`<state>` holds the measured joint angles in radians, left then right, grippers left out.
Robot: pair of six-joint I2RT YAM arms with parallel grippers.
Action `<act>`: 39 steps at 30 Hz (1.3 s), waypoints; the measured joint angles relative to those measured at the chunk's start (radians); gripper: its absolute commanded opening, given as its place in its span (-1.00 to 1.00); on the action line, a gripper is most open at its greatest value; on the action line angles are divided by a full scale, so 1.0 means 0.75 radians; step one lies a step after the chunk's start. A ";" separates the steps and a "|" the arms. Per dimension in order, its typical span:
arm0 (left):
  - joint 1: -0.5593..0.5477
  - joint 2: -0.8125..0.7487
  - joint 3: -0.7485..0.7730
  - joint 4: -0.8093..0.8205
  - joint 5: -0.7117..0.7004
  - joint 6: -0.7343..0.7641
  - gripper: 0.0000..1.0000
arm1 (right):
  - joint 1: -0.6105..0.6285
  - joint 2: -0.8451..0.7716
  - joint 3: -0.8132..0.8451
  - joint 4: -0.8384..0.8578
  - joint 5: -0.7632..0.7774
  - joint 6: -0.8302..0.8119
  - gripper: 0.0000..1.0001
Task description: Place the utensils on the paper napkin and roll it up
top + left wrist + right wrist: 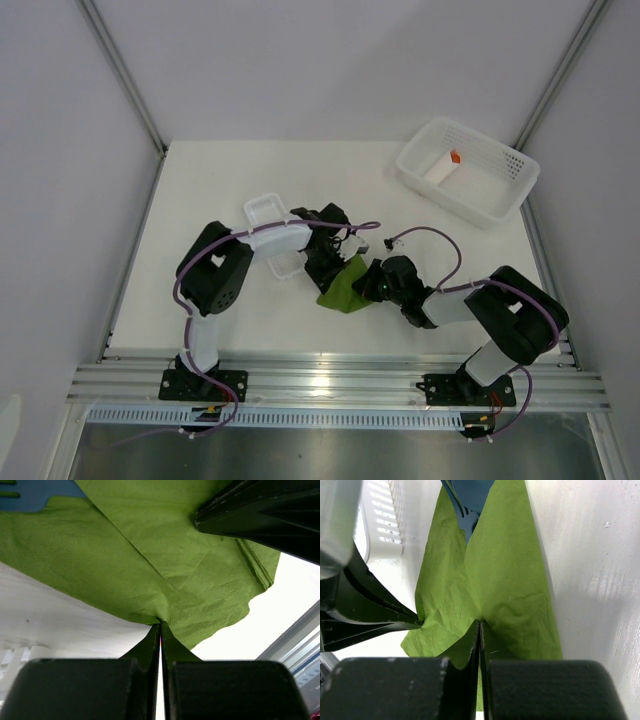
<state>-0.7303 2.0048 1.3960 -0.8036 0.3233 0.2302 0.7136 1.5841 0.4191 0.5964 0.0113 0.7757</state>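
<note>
The olive-green paper napkin [345,287] lies crumpled between my two grippers at mid-table. My left gripper [160,625] is shut on a pinched edge of the napkin [150,555]. My right gripper [480,622] is shut on another edge of the napkin [495,570]. In the top view the left gripper [328,268] and right gripper [372,283] face each other across the sheet. A blue fork [35,495] lies on the napkin at the left wrist view's top left. Blue utensils [470,500] stick out from under a napkin fold; the spoon is not clearly told apart.
A narrow white ribbed tray [268,225] sits just behind the left gripper, also seen as the tray [380,520]. A white perforated basket [468,172] at the back right holds a white piece with an orange tip [453,160]. The table's front rail runs below both bases.
</note>
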 measured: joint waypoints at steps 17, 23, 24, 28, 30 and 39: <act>-0.001 -0.030 0.172 0.011 0.146 0.008 -0.74 | 0.000 0.000 -0.001 0.001 -0.001 0.003 -1.00; -0.001 -0.060 0.096 0.041 0.091 0.050 0.10 | -0.001 0.001 0.000 0.001 -0.001 0.004 -1.00; -0.001 -0.076 0.058 0.045 0.075 0.058 0.10 | -0.001 0.001 0.000 0.002 -0.001 0.004 -1.00; -0.002 -0.152 -0.074 0.062 0.015 0.113 -0.02 | -0.001 0.006 0.000 0.010 -0.001 0.005 -1.00; -0.007 -0.187 -0.118 0.084 -0.020 0.155 -0.02 | -0.001 0.010 0.000 0.017 -0.001 0.011 -1.00; -0.100 -0.286 -0.353 0.234 -0.088 0.479 0.08 | -0.003 0.013 -0.001 0.022 -0.006 0.014 -1.00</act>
<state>-0.8051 1.7901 1.1313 -0.6277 0.2573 0.5892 0.7113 1.5940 0.4187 0.6128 0.0071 0.7864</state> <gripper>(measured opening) 0.527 0.003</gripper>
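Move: The left hand, just above the table, pinches the napkin's left edge; the napkin's near-left corner lies some 2 cm back and 1 cm left of it, about 1 cm lower. The fold pinched by the right hand is about 9 cm straight to its right, the spoon head some 9 cm ahead and 6 cm right, and the white tray about 13 cm ahead and 11 cm left. From the right hand, that corner lies about 10 cm left and 2 cm back. The left hand, shut at first on the napkin's edge, goes about 5 cm up and 4 cm right with a little forward, towards the right hand, then opens to about half and lets go. It swings back left and down, then backward, to just above the near-left corner, its open fingers straddling the tip while the wrist turns some 25 degrees clockwise and the fingertips tilt forward; the right hand stays in place, keeping its pinch on the fold. ##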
